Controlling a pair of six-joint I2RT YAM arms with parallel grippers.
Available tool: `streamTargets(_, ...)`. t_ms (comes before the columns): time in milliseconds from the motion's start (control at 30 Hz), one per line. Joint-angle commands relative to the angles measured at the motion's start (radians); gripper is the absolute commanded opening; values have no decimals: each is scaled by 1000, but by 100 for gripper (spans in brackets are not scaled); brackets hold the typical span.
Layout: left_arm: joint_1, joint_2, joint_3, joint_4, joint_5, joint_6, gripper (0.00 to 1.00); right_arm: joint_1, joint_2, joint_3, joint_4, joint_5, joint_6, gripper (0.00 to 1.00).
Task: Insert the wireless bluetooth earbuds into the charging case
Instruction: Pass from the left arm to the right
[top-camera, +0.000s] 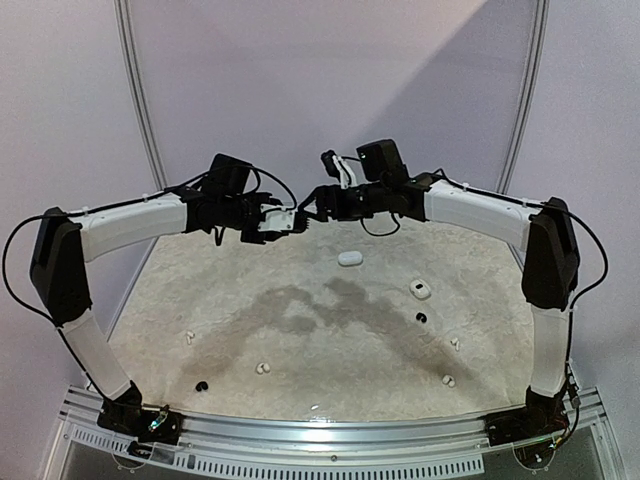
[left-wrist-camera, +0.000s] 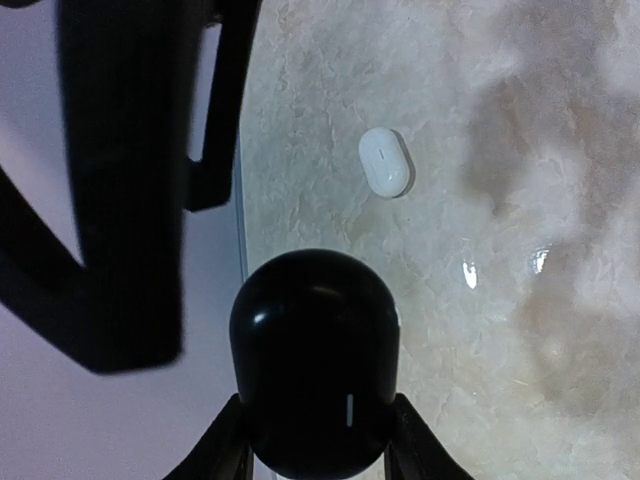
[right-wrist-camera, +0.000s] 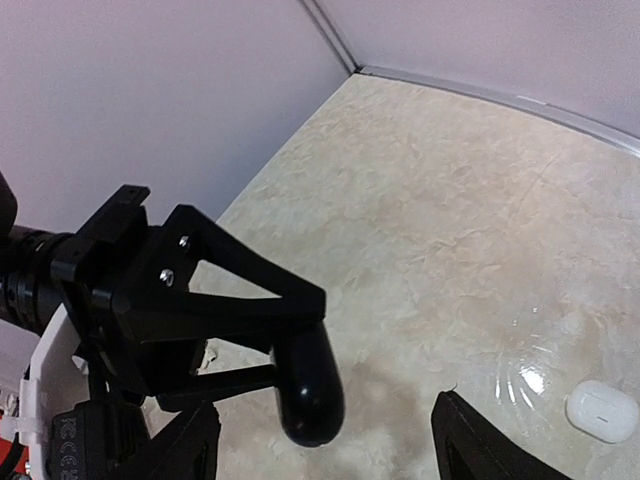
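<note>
A closed black charging case (left-wrist-camera: 315, 360) hangs above the table with my left gripper (left-wrist-camera: 315, 425) shut on its upper part, one finger on each side. In the right wrist view the same case (right-wrist-camera: 310, 385) sticks out of the left gripper (right-wrist-camera: 200, 300). It sits between the spread fingers of my right gripper (right-wrist-camera: 330, 450), nearer the left finger and touching neither. From above, both grippers meet tip to tip (top-camera: 300, 215) over the table's far middle. Small earbuds lie on the table: white ones (top-camera: 263, 368) (top-camera: 447, 380) and black ones (top-camera: 421, 318) (top-camera: 201, 386).
A closed white case (top-camera: 350, 258) lies below the grippers and shows in both wrist views (left-wrist-camera: 386, 162) (right-wrist-camera: 603, 410). Another white case (top-camera: 419, 290) sits to its right. More white buds (top-camera: 189, 337) (top-camera: 454, 343) lie toward the sides. The back wall is close behind the grippers.
</note>
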Motion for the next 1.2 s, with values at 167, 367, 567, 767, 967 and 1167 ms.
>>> streamTargets(167, -55, 2, -1, 81, -47, -6, 9, -5, 41, 13, -53, -180, -42, 57)
streamTargets(367, -58, 12, -4, 106, -40, -18, 9, -5, 68, 29, -52, -232, -26, 33)
streamTargets(567, -60, 8, -13, 117, -37, -21, 9, -5, 64, 30, -49, -239, -28, 4)
streamTargets(767, -46, -33, -21, 71, 20, -123, 97, -7, 33, 10, -12, -236, -50, 0)
streamTargets(967, 96, -121, 84, -226, 370, -458, 99, -20, -60, -40, 37, -268, -225, 0)
streamTargets(1167, 185, -305, -65, -118, 738, -805, 96, -20, -217, -195, 299, -412, -437, 0)
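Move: The black charging case is pinched in the left fingers; its free end faces the open right fingers, which are some 5 cm to the left hand's right, 4 cm above it and 1 cm farther out. From the right hand, the black case is about 4 cm left, 2 cm back and 4 cm down. The white case lies on the table 8 cm right of that hand, 6 cm ahead and 23 below, the open white case 24 cm right, 4 back, equally low. Bring the right gripper back and down about 3 cm, slightly left, and shut it on the black case's free end, while the left gripper keeps its pinch and eases 2 cm right. Then open the left fingers wide and draw that hand up, left and back, some 9 cm, tilting it roughly 35 degrees; keep the right grip closed and raise it about 4 cm, drawing back a little. ##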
